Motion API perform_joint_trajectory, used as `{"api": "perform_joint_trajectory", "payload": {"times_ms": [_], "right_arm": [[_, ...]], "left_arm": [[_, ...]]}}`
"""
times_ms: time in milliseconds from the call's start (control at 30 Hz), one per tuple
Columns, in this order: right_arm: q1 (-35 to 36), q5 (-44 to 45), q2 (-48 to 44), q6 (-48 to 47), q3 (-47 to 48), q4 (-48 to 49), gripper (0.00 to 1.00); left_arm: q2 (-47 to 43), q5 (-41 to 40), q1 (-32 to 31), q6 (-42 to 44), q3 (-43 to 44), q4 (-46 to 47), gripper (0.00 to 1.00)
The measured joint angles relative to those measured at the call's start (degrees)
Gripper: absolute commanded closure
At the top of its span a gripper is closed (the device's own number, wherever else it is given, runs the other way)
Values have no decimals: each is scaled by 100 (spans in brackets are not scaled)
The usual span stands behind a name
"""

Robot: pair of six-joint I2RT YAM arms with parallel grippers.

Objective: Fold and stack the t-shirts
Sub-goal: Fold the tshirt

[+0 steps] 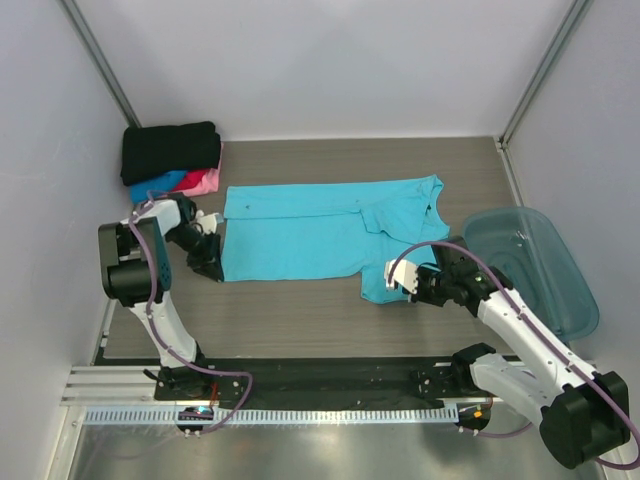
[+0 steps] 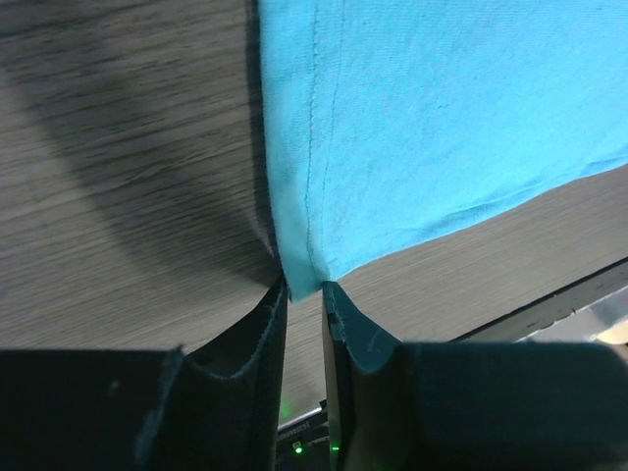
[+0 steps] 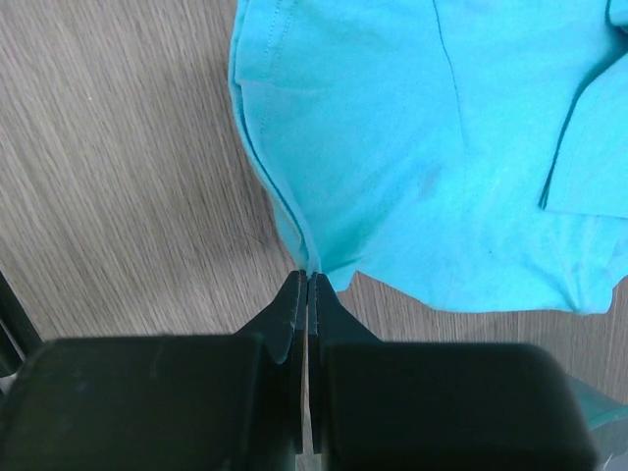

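Note:
A turquoise t-shirt [image 1: 310,235] lies spread flat across the middle of the wooden table. My left gripper [image 1: 207,262] is at its near left corner. In the left wrist view the jaws [image 2: 305,287] stand narrowly apart with the shirt's corner [image 2: 299,275] between their tips. My right gripper [image 1: 392,284] is at the shirt's near right edge. The right wrist view shows it [image 3: 308,277] shut on a pinched fold of the turquoise cloth [image 3: 422,147]. Folded t-shirts are stacked at the back left: black [image 1: 170,150] on top, with blue [image 1: 155,183] and pink-red [image 1: 203,182] beneath.
A translucent teal plastic tub [image 1: 535,265] stands at the right edge of the table, close behind my right arm. White walls enclose the table on three sides. A metal rail [image 1: 300,385] with the arm bases runs along the near edge.

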Motion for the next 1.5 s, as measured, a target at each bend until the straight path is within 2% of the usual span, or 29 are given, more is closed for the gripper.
{"api": "perform_joint_trajectory", "payload": {"times_ms": [33, 133, 367, 733, 1167, 1500], "right_arm": [[0, 11, 0, 22, 0, 17, 99], [0, 66, 0, 94, 0, 68, 99], [0, 330, 0, 466, 125, 118, 99], [-103, 789, 208, 887, 1008, 579, 99], [-938, 1069, 1939, 1641, 2389, 1941, 99], [-1021, 999, 3333, 1886, 3453, 2411, 99]], "left_arm": [[33, 20, -13, 0, 17, -13, 89], [81, 31, -26, -4, 31, -24, 100], [98, 31, -26, 9, 256, -107, 100], [140, 212, -31, 83, 1425, -533, 100], [1093, 568, -103, 94, 3102, -1078, 100], [1624, 544, -103, 90, 4052, -1211, 100]]}}
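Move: Right between the left hand's still-open fingers is the near left corner of the blue t-shirt, practically at the hand point; the shirt's far left corner lies about 20 cm ahead and 2 cm to the right, with the pink cloth 21 cm ahead and 3 cm left. From the right hand, which already grips the near sleeve edge, the far right corner is some 25 cm ahead, 6 cm right and 6 cm lower; the collar panel sits 16 cm ahead and 4 cm left, the basket 5 cm ahead and 26 cm right. Pinching shut on the near left corner, the left hand then carries it forward about 14 cm and up 7 cm towards the far left corner. The right hand keeps its grip on the sleeve edge, lifts 12 cm and sweeps some 24 cm forward over the shirt towards its far right corner, its wrist turning clockwise and tilting its fingertips outward. ##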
